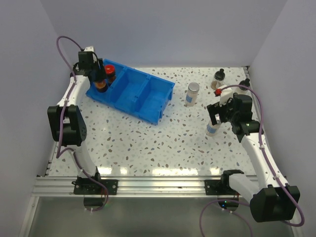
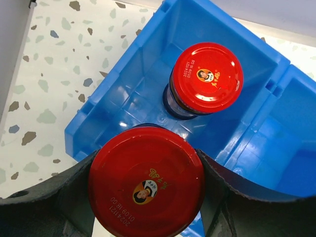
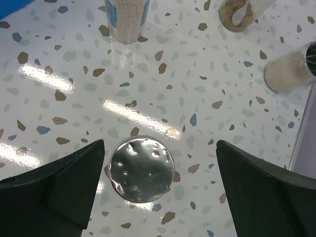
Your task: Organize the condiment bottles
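Observation:
My left gripper (image 1: 99,79) (image 2: 146,183) is shut on a red-capped jar (image 1: 101,85) (image 2: 146,180), held over the left end compartment of the blue bin (image 1: 148,112) (image 2: 101,111). A second red-capped jar (image 1: 110,73) (image 2: 206,78) stands in that same compartment. On the right, my right gripper (image 1: 214,118) (image 3: 160,173) is open, its fingers either side of a silver-capped jar (image 1: 212,129) (image 3: 141,169) standing on the table, closer to the left finger. Another silver-capped jar with a blue label (image 1: 193,94) (image 3: 127,19) stands farther back. A small black-capped bottle (image 1: 219,78) is at the back right.
The blue bin lies slanted at the back left, with its middle and right compartments holding nothing. A second small bottle (image 1: 246,82) stands by the right wall, and two bottles (image 3: 242,12) (image 3: 289,71) show at the right wrist view's top right. White walls enclose the table.

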{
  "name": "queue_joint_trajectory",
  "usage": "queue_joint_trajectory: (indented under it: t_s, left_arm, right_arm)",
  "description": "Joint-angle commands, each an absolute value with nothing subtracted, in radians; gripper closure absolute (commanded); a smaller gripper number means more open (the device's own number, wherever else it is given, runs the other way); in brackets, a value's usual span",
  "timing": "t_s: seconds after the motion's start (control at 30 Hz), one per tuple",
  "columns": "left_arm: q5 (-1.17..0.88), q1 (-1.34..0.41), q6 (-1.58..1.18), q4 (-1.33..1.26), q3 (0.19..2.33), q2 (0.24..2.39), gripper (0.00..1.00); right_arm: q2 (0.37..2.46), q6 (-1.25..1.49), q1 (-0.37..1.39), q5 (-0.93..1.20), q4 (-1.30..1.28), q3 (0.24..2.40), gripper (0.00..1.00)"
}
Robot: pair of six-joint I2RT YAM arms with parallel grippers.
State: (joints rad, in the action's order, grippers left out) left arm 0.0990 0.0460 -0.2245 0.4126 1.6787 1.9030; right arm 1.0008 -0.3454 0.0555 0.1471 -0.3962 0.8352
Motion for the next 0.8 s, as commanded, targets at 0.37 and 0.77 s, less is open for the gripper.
queue_joint_trajectory:
  t_s: [0.37, 0.77]
  left_arm:
    - [0.066, 0.055, -0.209, 0.278, 1.726, 1.957, 0.91]
    - [0.054, 0.054, -0.212, 0.281, 1.713, 1.982, 0.52]
  right_arm:
    - [0.988, -0.360, 0.051, 0.137, -0.364, 0.851, 0.01]
    - [0.982, -0.365, 0.051, 0.143, -0.364, 0.848, 0.01]
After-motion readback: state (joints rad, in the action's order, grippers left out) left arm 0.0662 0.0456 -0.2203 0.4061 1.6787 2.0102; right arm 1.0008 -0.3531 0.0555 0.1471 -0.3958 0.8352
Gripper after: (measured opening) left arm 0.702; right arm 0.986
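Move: The left hand already grips a red-lidded condiment bottle over the front-left part of the blue box's leftmost compartment; the free floor spot for it lies roughly 12 cm below this hand, 1 cm ahead and 1 cm right. The other red-lidded bottle stands about 8 cm ahead, 5 cm right and 7 cm below, and the middle compartment's floor about 13 cm right and 2 cm ahead. From the right hand, that free spot is some 22 cm ahead, 52 cm left and 12 cm below. Still pinching the bottle just under its red lid, the left hand lowers it about 5 cm almost straight down into the leftmost compartment, in front of the bottle already there. It slows near the bottom, while the wrist tips roughly 5 degrees further down. The fingers keep their hold. ##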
